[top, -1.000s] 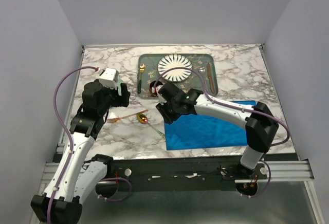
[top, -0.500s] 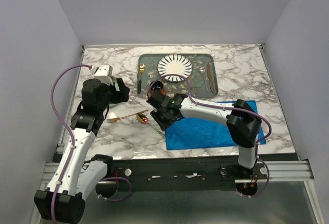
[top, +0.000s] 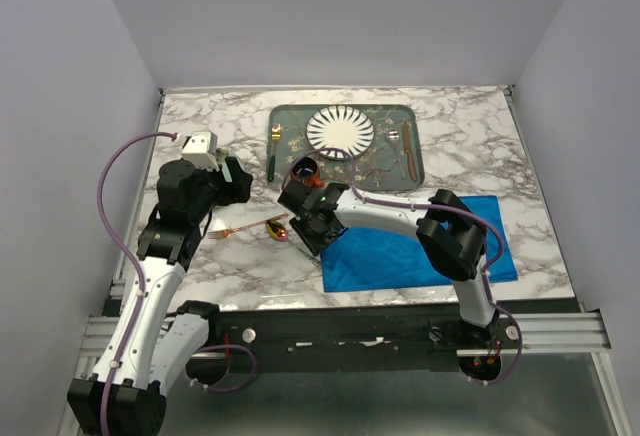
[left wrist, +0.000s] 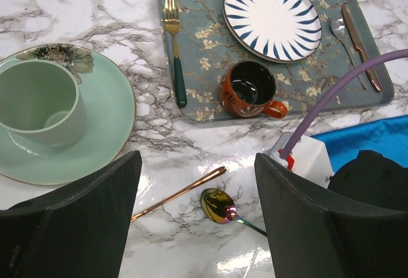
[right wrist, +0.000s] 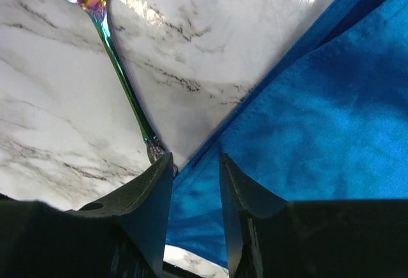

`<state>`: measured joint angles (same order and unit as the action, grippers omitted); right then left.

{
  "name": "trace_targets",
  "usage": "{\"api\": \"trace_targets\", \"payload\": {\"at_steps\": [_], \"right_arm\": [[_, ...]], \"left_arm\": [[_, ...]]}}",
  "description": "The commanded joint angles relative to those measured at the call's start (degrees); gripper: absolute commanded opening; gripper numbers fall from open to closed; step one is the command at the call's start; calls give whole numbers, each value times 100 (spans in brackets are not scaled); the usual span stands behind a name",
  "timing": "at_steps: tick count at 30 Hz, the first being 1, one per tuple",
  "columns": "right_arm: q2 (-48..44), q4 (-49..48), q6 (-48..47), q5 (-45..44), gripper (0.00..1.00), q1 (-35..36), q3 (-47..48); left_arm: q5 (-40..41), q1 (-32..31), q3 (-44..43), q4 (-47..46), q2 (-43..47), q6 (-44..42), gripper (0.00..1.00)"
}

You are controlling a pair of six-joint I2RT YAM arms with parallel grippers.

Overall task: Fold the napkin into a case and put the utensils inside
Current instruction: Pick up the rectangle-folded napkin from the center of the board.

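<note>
The bright blue napkin [top: 420, 251] lies spread on the marble at the front right. The copper-pink fork [top: 235, 229] and the gold-bowled spoon [top: 278, 228] lie on the marble just left of it. My right gripper [top: 306, 226] is low over the napkin's left corner [right wrist: 299, 112]. Its jaws stand a narrow gap apart [right wrist: 194, 160] with the cloth's edge below, and the spoon's thin handle [right wrist: 121, 77] runs up beside the left finger. My left gripper [left wrist: 196, 163] hangs wide open above the fork [left wrist: 178, 193] and the spoon [left wrist: 218, 204], holding nothing. No case shows.
A grey-green tray [top: 290, 116] at the back holds a striped plate [top: 340, 132], an orange mug [top: 305, 168], a green-handled fork [top: 272, 151] and brown-handled cutlery [top: 408, 148]. A pale green cup [left wrist: 38, 106] on its saucer [left wrist: 108, 118] stands at the left.
My right gripper has swung left and down to the napkin's left corner beside the spoon. The left gripper has barely shifted. Fork, spoon and napkin lie where they were.
</note>
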<state>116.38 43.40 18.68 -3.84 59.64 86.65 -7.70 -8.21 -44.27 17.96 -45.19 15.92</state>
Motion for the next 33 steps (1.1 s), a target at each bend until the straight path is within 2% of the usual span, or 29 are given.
{"api": "trace_targets", "payload": {"at_steps": [1,16,19,22,23,28,33], "right_arm": [[289,160,154,-267,42,22,256],[570,187,268,76,33,-242,150],[658,248,242,207,27,-286,194],[737,283,233,296,13,-356,247],[737,292,224,313,1,-382,273],[571,327,128,339,1,-453,344],[-87,178,40,699,1,-523,326]], "left_arm": [[-196,74,147,-134,89,-28,82],[-337,162,208,-205,98,-10,82],[-354,179,165,-187,63,-1,81],[-390,188,147,-187,37,-1,81],[-398,188,138,-187,19,-10,81],[-425,197,164,-196,-16,-37,81],[-530,197,182,-257,-60,-10,81]]}}
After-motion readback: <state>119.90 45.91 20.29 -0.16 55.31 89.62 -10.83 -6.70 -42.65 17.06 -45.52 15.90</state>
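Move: The right hand stands low at the napkin's left edge: the part it is to grip lies about 2 cm ahead and 1 cm to its right, some 1 cm lower. The spoon's middle is roughly 5 cm left of the hand and 2 cm ahead; the orange cup about 19 cm ahead and 3 cm left. From the idle left hand, that napkin edge lies about 8 cm back, 17 cm right and 22 cm below. The right hand edges about 2 cm forward and slightly right and down, shutting its fingers on the napkin's left edge. ##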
